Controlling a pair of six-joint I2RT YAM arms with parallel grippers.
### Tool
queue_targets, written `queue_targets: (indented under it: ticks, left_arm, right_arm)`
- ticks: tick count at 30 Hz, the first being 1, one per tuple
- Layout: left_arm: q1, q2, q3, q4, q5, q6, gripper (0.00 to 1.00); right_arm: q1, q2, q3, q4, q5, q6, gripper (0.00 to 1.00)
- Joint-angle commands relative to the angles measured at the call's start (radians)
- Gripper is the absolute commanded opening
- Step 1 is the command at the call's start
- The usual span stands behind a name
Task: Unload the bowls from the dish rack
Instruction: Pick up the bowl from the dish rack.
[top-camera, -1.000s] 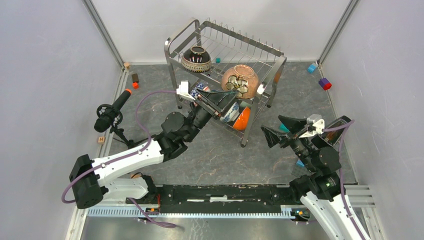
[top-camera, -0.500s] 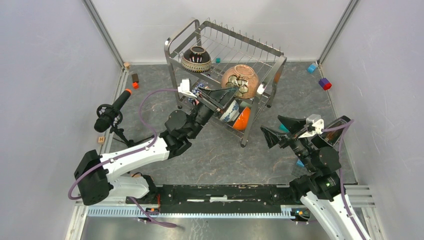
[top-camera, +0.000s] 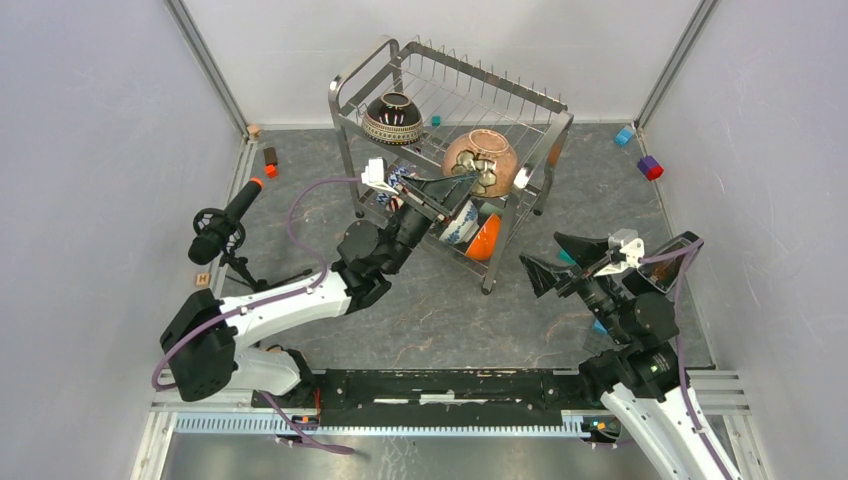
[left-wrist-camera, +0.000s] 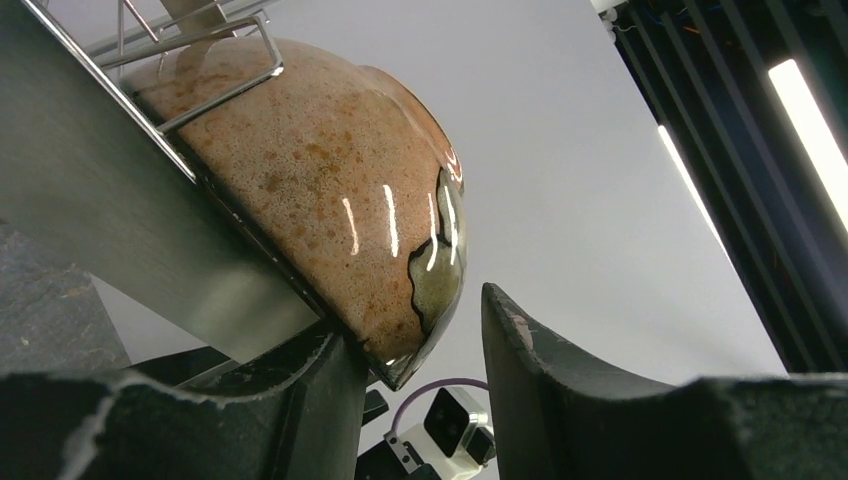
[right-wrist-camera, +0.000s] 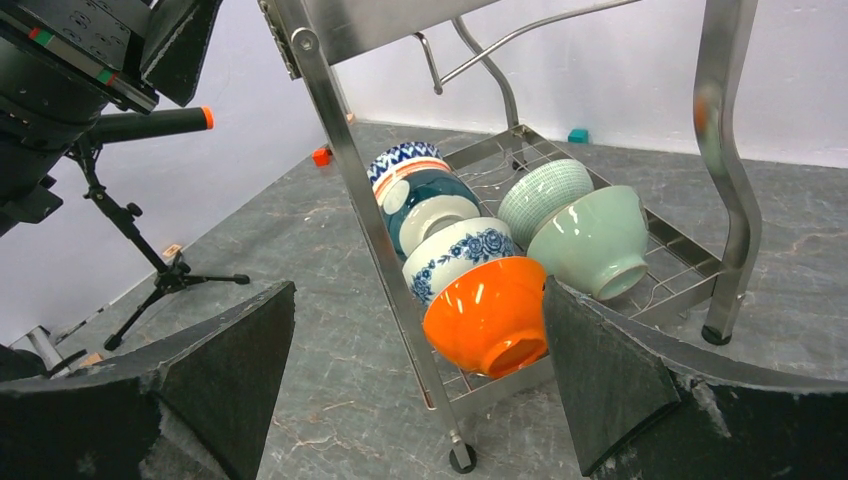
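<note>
The steel dish rack (top-camera: 540, 105) stands at the back of the table. A dark bowl (top-camera: 391, 118) and a speckled tan bowl (top-camera: 480, 158) rest on its top tier. My left gripper (top-camera: 462, 186) reaches up under the tan bowl (left-wrist-camera: 330, 190). The jaws of the left gripper (left-wrist-camera: 412, 315) stand astride the rim; one finger (left-wrist-camera: 325, 365) touches the outside and a gap shows on the other side. The lower tier holds an orange bowl (right-wrist-camera: 487, 315), a blue-and-white one (right-wrist-camera: 455, 255), two pale green ones (right-wrist-camera: 595, 238) and others. My right gripper (top-camera: 546, 254) hangs open, apart from the rack's front corner.
A microphone on a small tripod (top-camera: 224, 222) stands at the left. Small blocks lie about: orange (top-camera: 270, 170), blue (top-camera: 624, 135), purple and red (top-camera: 650, 167), teal (top-camera: 436, 120). Enclosure walls close in on three sides. The rack's front leg (right-wrist-camera: 455, 455) is just ahead of the right gripper.
The left arm has pushed further towards the rack and its jaws have narrowed around the tan bowl's rim. The right arm has hardly moved.
</note>
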Motion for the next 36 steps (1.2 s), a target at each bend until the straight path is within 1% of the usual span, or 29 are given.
queue_targets:
  ticks: [1,9,13,24,29,36]
  left_arm:
    - [0.013,0.022,0.001,0.147,0.021,-0.009,0.5]
    - [0.024,0.075,0.002,0.246,0.057,-0.029,0.42]
    - [0.025,0.101,0.007,0.289,0.068,-0.03,0.37]
    - [0.025,0.152,0.063,0.341,0.101,-0.029,0.16]
    - [0.026,0.17,0.095,0.355,0.109,-0.026,0.02]
    - [0.026,0.182,0.137,0.359,0.108,-0.005,0.02]
  right_arm:
    - [0.005,-0.007,-0.009,0.016,0.015,-0.019,0.98]
    - [0.006,-0.008,-0.012,0.006,0.025,-0.028,0.98]
    - [0.006,-0.01,-0.014,0.003,0.03,-0.033,0.98]
    - [0.011,-0.005,-0.008,0.004,0.041,-0.044,0.98]
    - [0.015,-0.002,0.003,-0.029,0.049,-0.051,0.98]
    - [0.022,0.003,0.016,-0.04,0.06,-0.062,0.98]
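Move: The upturned brown bowl on the rack's top tier is the left hand's target: its near rim already lies between the fingers, its middle about 6 cm ahead, 3 cm right and 2 cm higher. The black bowl on the same tier is roughly 15 cm ahead and 13 cm left; on the lower shelf the orange bowl lies some 7 cm ahead, 5 cm right and 28 cm below. From the right hand the brown bowl is about 12 cm ahead, 15 cm left and 15 cm above. With one finger under and inside the brown bowl's near rim and the other outside, the left hand closes from half open to about a quarter, pinching the wall between the pads while it creeps slightly up and to the right. It then lifts more quickly, about 2.5 cm up and 1.5 cm right over the whole move, the wrist tipping the fingers upward and rolling its left side down by some 10 degrees in all. ##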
